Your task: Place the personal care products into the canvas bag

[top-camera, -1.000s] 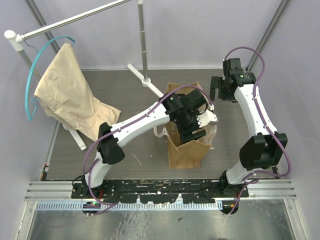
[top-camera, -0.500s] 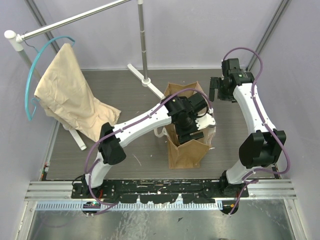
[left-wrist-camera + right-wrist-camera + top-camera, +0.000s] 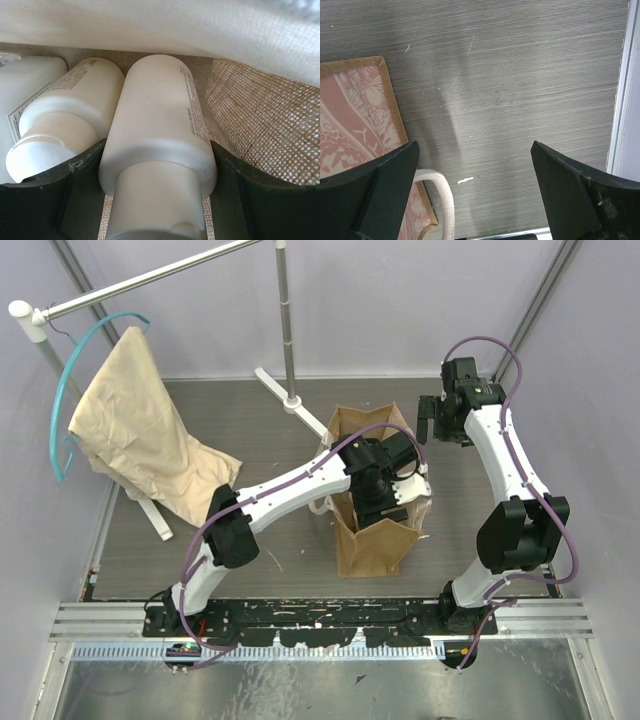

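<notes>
The tan canvas bag (image 3: pixel 372 540) stands upright in the middle of the table, and my left gripper (image 3: pixel 385 492) reaches down into its mouth. In the left wrist view that gripper (image 3: pixel 157 200) is shut on a cream cylindrical bottle (image 3: pixel 157 125), a dark finger pressed against each side of it. A second cream bottle (image 3: pixel 70 115) lies beside it inside the bag, with a whitish bottle (image 3: pixel 20 85) at the far left. The woven bag wall (image 3: pixel 260 130) rises on the right. My right gripper (image 3: pixel 432 420) hangs open over bare table beside the bag (image 3: pixel 355 115), holding nothing.
A pale beige cloth (image 3: pixel 140 440) hangs from a teal hanger on a metal rack at the left. The rack's pole and white foot (image 3: pixel 290 400) stand just behind the bag. The bag's whitish strap (image 3: pixel 442 195) curls near my right gripper (image 3: pixel 475 170). Walls close in on both sides.
My left arm has shifted a little to the left over the bag's mouth, the bottle still gripped. The right arm has barely moved.
</notes>
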You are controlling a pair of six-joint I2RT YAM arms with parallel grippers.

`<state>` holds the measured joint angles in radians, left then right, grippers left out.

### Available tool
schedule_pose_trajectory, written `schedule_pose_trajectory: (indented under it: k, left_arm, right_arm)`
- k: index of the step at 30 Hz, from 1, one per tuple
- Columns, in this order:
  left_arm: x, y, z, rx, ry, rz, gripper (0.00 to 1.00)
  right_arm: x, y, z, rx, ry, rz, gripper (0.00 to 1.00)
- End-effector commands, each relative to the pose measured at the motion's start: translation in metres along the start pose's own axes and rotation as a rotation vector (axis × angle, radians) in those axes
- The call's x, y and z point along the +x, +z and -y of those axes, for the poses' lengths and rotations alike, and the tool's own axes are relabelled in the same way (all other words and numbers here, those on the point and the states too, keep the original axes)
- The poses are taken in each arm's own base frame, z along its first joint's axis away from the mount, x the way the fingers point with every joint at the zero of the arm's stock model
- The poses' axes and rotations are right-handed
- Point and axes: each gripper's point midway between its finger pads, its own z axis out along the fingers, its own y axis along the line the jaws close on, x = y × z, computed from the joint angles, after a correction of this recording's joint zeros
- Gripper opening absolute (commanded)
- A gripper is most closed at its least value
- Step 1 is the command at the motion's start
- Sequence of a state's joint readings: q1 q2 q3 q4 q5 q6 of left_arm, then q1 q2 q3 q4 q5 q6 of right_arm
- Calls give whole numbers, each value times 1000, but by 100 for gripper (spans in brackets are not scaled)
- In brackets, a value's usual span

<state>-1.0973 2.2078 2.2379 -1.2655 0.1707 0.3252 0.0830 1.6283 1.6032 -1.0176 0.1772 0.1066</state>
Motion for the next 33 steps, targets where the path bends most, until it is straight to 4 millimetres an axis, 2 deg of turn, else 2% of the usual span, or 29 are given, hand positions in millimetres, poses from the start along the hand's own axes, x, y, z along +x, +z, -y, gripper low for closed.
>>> schedule_pose_trajectory:
  k: [1, 4, 8, 12, 19, 23, 30, 33]
  left_arm:
    - [-6, 15, -7, -1, 7, 17, 37]
    - [0, 24, -6, 10, 2, -8, 44]
    - [10, 35, -6, 17, -10, -46, 46]
    - [11, 35, -6, 15, -15, -50, 54]
    - [13, 30, -4, 15, -20, -51, 85]
    - [13, 30, -4, 19, -19, -51, 98]
    - [12, 30, -3, 22, -18, -49, 98]
    - [7, 24, -3, 17, -19, -23, 98]
  right_arm:
    - [-19, -9, -2, -18, 3, 71, 100]
    - [-19, -9, -2, -18, 2, 69, 100]
    - [-17, -8, -2, -19, 1, 66, 100]
    - [-16, -7, -3, -21, -1, 63, 100]
    - [-16, -7, -3, -23, -1, 63, 100]
    - [-15, -7, -3, -23, -1, 61, 100]
    - [-14, -7, -2, -23, 0, 63, 100]
    - [-14, -7, -3, -24, -1, 62, 100]
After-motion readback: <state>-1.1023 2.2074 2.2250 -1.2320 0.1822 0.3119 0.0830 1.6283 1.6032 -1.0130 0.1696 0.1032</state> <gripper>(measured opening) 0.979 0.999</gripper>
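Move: Just under the left hand, about 8 cm down and 3 cm to its right, is the free spot at the near end of the canvas bag's floor, for the bottle it still grips by the shoulders. The other beige bottle stands some 6 cm ahead of the hand, the white bottle about 12 cm ahead, both roughly level sideways and some 5 cm lower; the bag's near wall is about 6 cm behind. From the right hand, that floor spot lies about 22 cm back, 11 cm left and 15 cm below. Holding nearly still inside the bag, the left hand drifts only about half a centimetre to the right at the same height with hardly any turn, then spreads its fingers from the bottle's width to almost wide open and lets go of it. The forward finger opens up against the neighbouring beige bottle; the hand doesn't pull out yet. ##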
